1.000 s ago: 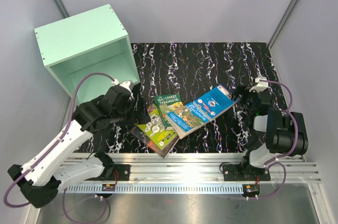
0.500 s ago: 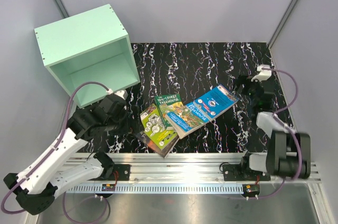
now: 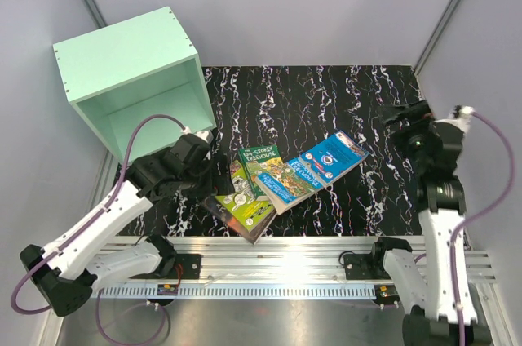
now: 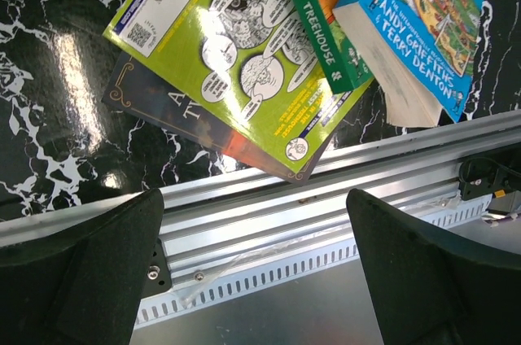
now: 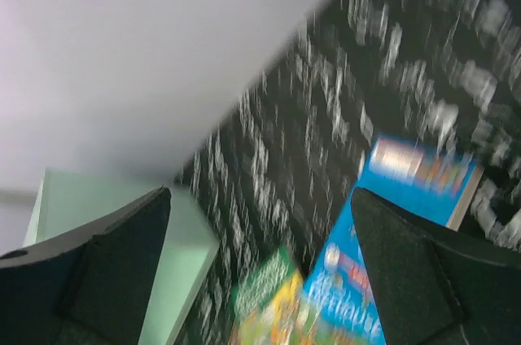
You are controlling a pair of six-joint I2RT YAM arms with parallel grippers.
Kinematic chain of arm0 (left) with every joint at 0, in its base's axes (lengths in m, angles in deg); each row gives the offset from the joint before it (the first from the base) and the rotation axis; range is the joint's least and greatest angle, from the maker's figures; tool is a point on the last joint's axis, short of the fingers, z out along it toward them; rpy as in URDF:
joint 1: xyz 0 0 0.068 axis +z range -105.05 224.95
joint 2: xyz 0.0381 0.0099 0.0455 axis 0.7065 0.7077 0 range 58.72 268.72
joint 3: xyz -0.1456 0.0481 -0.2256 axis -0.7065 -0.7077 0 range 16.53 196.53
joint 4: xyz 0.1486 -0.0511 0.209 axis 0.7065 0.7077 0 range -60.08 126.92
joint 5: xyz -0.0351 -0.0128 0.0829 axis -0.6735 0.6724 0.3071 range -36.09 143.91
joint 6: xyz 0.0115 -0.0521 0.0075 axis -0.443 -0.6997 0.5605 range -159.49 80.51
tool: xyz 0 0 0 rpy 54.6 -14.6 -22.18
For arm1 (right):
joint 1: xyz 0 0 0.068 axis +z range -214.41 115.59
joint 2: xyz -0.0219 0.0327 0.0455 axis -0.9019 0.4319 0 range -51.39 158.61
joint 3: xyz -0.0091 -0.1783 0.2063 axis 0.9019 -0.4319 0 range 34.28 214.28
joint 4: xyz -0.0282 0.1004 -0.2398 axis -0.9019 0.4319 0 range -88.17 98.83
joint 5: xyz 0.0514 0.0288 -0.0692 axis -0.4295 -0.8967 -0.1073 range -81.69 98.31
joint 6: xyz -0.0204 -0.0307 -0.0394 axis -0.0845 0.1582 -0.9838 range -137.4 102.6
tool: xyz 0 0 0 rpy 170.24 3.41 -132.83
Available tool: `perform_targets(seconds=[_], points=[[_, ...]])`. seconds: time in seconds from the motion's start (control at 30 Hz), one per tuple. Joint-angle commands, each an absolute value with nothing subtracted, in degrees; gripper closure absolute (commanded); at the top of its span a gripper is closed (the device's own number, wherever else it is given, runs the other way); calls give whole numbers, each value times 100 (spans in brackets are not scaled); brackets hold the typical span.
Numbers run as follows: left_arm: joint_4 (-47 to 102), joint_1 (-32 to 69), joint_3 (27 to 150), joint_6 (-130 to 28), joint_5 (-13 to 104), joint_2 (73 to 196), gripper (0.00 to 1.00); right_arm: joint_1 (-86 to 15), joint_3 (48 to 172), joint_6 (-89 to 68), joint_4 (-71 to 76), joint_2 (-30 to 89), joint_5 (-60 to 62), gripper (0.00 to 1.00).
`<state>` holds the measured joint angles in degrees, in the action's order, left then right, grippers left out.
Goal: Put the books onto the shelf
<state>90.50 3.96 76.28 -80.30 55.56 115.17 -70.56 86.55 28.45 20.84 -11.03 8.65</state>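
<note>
The books lie fanned in a pile near the table's front edge: a lime-green cartoon cover [image 3: 242,197] on a dark one [image 3: 236,220], then a green "Storey Treehouse" [image 3: 261,163], a blue-green one [image 3: 289,183] and a bright blue one [image 3: 330,158]. The mint-green shelf [image 3: 130,77] stands at the back left, its open face toward the table. My left gripper [image 3: 215,173] hovers open at the pile's left edge; its wrist view shows the lime-green book [image 4: 244,60] and the dark book [image 4: 163,109] ahead of wide fingers [image 4: 81,272]. My right gripper [image 3: 398,120] is open, up and right of the blue book [image 5: 407,190].
An aluminium rail [image 4: 326,215] runs along the table's near edge just below the pile. Grey walls close in the back and both sides. The black marbled tabletop [image 3: 326,101] stretches between the shelf and the right arm. The right wrist view is motion-blurred.
My left gripper drew back, then swung in again toward the pile's left edge. My right arm has risen and stretched out to the right, away from the blue book. The books lie unmoved.
</note>
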Motion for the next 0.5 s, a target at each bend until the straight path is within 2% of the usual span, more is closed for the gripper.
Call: perform_targets(seconds=[0.0, 0.1, 0.13, 0.3, 0.47], points=[[8592, 373, 7867, -7833, 5409, 11445, 1, -7021, 8100, 4278, 3990, -253, -1576, 0], [8504, 373, 7692, -7833, 5418, 11322, 1, -6969, 6556, 5487, 2578, -629, -2900, 0], [8494, 364, 7639, -7833, 5418, 11217, 1, -6951, 6252, 5729, 2043, -1013, -3009, 0], [8415, 364, 7261, -7912, 5418, 10883, 1, -6898, 5284, 6302, 2038, -1728, -3290, 0], [8424, 364, 6971, -7965, 5418, 10636, 1, -6512, 4747, 6425, 1766, -1554, -3327, 0]])
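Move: High above the table to the right of the books, the empty right hand has the blue book about 6 cm farther forward, 12 cm to its left and some 31 cm below. The comic-cover book lies about 31 cm left and 4 cm back, the green book some 40 cm left and 2 cm forward, both at about the blue book's level. From the left hand, the blue book is about 19 cm forward, 43 cm right and 16 cm below. Sweeping quickly down about 22 cm, and left some 13 cm while drawing back 9 cm, the right hand drops to the near side of the blue book, easing to a slow leftward drift. The wrist rolls its left side up, tips down and turns counter-clockwise, some 65 degrees in all, so the wide-open fingers point forward-left and downward at the books. ##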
